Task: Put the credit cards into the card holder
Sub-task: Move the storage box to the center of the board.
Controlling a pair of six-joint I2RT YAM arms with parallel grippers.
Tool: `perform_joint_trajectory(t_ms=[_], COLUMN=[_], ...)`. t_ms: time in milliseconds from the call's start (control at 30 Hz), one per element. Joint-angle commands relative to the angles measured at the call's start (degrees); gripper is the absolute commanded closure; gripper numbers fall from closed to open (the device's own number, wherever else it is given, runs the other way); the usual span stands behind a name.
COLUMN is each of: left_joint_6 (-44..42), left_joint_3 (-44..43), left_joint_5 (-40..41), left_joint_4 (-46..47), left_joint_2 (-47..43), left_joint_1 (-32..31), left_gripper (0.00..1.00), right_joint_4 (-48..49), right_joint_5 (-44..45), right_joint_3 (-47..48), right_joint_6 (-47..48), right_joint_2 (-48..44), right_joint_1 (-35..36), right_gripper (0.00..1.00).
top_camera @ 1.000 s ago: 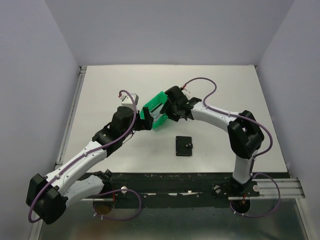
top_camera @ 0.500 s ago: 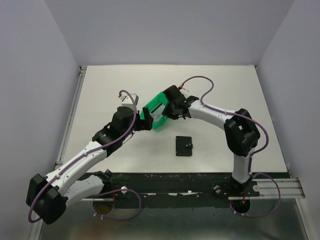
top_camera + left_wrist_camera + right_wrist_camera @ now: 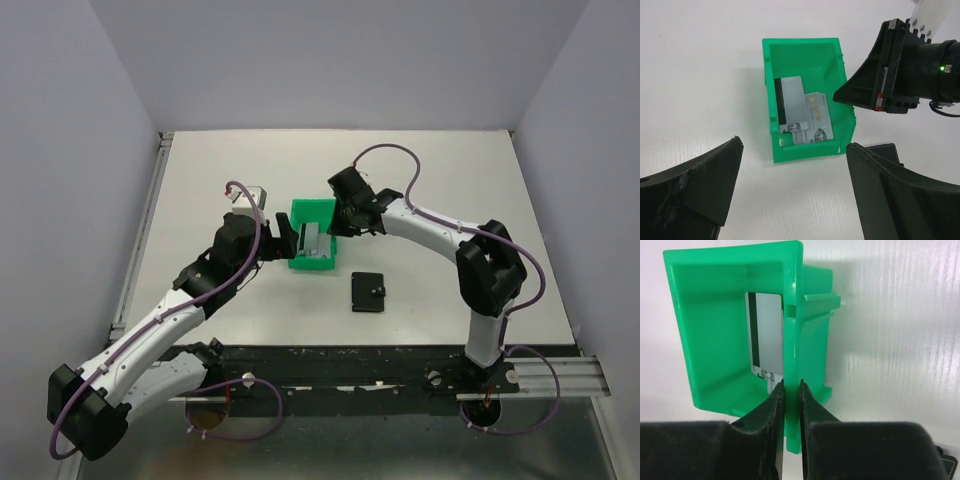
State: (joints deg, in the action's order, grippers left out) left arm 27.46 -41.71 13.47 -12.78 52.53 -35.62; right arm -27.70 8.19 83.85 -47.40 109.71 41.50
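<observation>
Several credit cards (image 3: 800,111), silvery-grey and white, lie overlapping on the floor of a green plastic bin (image 3: 805,50) standing upright on the table. My right gripper (image 3: 791,385) is shut on the bin's right side wall (image 3: 792,315), one finger inside and one outside. A grey card (image 3: 765,335) shows just past its inner finger. My left gripper (image 3: 795,146) hovers open at the bin's near left side, touching nothing. The card holder (image 3: 369,291), black and closed with a light stud, lies flat on the table to the near right of the bin (image 3: 313,235).
The right arm's wrist (image 3: 900,75) crowds the bin's right side in the left wrist view. A corner of the card holder (image 3: 885,150) peeks out behind my left gripper's right finger. White walls enclose the table on three sides.
The bin was turned askew between both grippers; it now stands flat and squared on the table. My right gripper has closed onto its wall. My left arm has drawn back slightly.
</observation>
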Motion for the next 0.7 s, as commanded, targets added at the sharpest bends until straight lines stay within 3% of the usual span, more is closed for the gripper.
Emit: perform_joint_trajectory(t_ms=[0, 333, 567, 667], left_joint_6=[0.6, 6.1, 10.2, 12.3], left_joint_3=[-0.1, 6.4, 11.2, 13.3], left_joint_5=[1.0, -4.5, -10.0, -11.8], left_joint_4=[-2.4, -1.1, 0.7, 1.2], left_joint_2=[-1.6, -2.2, -3.2, -4.3], left_joint_1=[0.5, 0.5, 0.5, 0.5], left_gripper=[0.01, 0.01, 0.03, 0.03], right_joint_4=[0.6, 7.4, 8.4, 8.4], right_joint_5=[-9.4, -17.4, -15.5, -14.1], right_joint_3=[-4.6, -19.5, -25.8, -28.1], right_joint_6=[5.8, 8.7, 7.1, 6.0], right_joint_2=[-6.0, -15.6, -21.2, -23.6], right_joint_1=[-0.1, 4.6, 7.7, 7.9], right_gripper=[0.89, 0.93, 0.92, 0.86])
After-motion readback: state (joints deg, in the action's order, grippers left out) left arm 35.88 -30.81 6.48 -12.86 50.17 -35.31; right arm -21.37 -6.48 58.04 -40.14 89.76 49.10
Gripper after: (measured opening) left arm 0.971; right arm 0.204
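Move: The right hand already pinches the green storage box by its right wall, with the box's middle about 5 cm to the hand's left and some 3 cm lower. The place it is being carried to, the bare board just left of the black card holder, lies roughly 16 cm back, 3 cm left and 5 cm below. The card holder itself is about 16 cm back, 7 cm right and 7 cm below. From the left hand, the storage box is some 7 cm ahead, 6 cm right and 14 cm below. Keeping its pinch on the right wall, the right hand draws the storage box back towards the robot by about 14 cm at nearly constant height, bringing it in along the left side of the card holder while turning it some 20 degrees counter-clockwise. The left hand holds nothing and stays wide open; after a brief pause it sinks about 7 cm and eases back about 4 cm, its fingers tipping a little further down. ##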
